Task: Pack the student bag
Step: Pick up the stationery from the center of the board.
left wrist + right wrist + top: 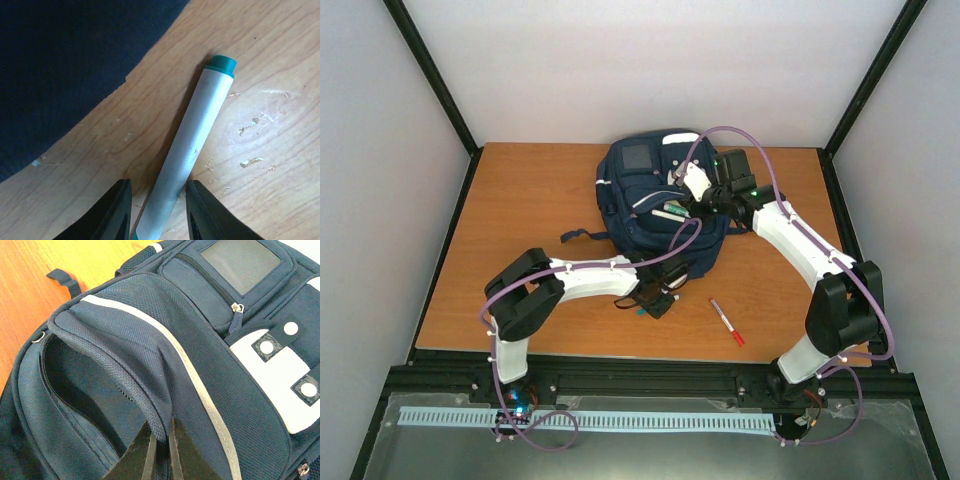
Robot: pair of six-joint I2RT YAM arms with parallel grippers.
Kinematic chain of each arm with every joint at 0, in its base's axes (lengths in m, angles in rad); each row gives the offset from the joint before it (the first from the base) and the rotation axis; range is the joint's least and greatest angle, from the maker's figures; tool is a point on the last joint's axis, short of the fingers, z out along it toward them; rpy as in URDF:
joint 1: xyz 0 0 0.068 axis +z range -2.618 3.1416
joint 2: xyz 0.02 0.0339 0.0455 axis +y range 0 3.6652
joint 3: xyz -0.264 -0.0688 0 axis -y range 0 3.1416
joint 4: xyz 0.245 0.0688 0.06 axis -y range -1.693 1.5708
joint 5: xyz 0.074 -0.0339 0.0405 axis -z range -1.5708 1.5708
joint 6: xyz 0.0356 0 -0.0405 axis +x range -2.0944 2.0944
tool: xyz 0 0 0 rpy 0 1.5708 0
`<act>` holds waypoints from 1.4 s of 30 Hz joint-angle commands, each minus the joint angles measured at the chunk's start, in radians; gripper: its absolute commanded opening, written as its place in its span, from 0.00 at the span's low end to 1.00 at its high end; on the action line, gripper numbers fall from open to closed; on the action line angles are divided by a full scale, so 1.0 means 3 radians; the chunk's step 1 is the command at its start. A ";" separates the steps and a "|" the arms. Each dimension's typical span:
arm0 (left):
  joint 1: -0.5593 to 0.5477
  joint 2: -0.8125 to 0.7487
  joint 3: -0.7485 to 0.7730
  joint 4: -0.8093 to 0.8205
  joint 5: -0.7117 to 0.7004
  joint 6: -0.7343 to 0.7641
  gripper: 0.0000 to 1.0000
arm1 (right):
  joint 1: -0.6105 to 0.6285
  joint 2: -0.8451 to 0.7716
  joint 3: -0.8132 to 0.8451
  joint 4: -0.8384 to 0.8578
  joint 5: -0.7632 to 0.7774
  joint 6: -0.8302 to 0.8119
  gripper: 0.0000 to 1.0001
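Observation:
The student bag [655, 195], navy with thin white stripes, lies flat at the back middle of the table. My right gripper [162, 432] is shut on the raised rim of its front pocket [125, 370] and holds that pocket open. A white marker with a teal cap [195, 145] lies on the wood just in front of the bag's near edge. My left gripper [159, 184] is down over it. Its jaws stand open on either side of the barrel, with a gap on the left side. In the top view the left gripper [655, 303] hides most of the marker.
A red-capped pen [726, 322] lies on the table to the right of the left gripper. A white item with a green end [670, 212] shows at the bag's open pocket. A dark strap [582, 236] trails off the bag's left side.

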 commanded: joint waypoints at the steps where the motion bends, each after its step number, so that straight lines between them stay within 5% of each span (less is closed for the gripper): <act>1: -0.0046 0.0050 0.0108 -0.0081 0.0017 0.0013 0.29 | -0.0043 -0.0005 0.0097 0.0026 -0.0030 0.0053 0.03; 16: -0.0046 -0.0068 -0.0021 -0.0259 0.0052 -0.0025 0.06 | -0.0042 -0.0015 0.0100 0.0026 -0.0035 0.0062 0.03; 22: -0.0046 -0.0541 -0.0219 -0.0206 0.0188 -0.0168 0.04 | -0.0047 -0.0029 0.0103 0.0028 -0.0030 0.0063 0.03; 26: -0.0046 -0.1124 -0.0625 0.0254 0.0327 -0.0528 0.03 | -0.0050 -0.0039 0.0099 0.0033 -0.0049 0.0075 0.03; 32: -0.0046 -0.1843 -0.1171 0.1630 0.0405 -0.1203 0.02 | -0.0047 -0.0015 0.0097 0.0045 -0.0056 0.0101 0.03; 42: -0.0015 -0.1946 -0.1471 0.2684 -0.0813 -0.2266 0.01 | -0.0047 -0.0069 0.0087 0.0047 -0.0067 0.0122 0.03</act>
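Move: The teal marker lies on the table right between the left hand's parted fingers, its middle only about 1 cm to their right. From that hand, the red marker is some 15 cm right and 4 cm back; the backpack's middle is roughly 21 cm ahead and 5 cm higher; the open pocket is about 19 cm ahead, 4 cm right and 9 cm higher. From the right hand, the teal marker lies about 19 cm back, 4 cm left and 20 cm below. The teal marker is pinched around its barrel as the left fingers close at table level, then lifted about 15 cm, drifting a little back and left before swinging some 5 cm forward towards the pocket. Meanwhile the wrist tilts about 50 degrees, swinging the fingers from downward to the right, and turns counter-clockwise. The right hand stays put, keeping its pinch on the pocket's edge. ##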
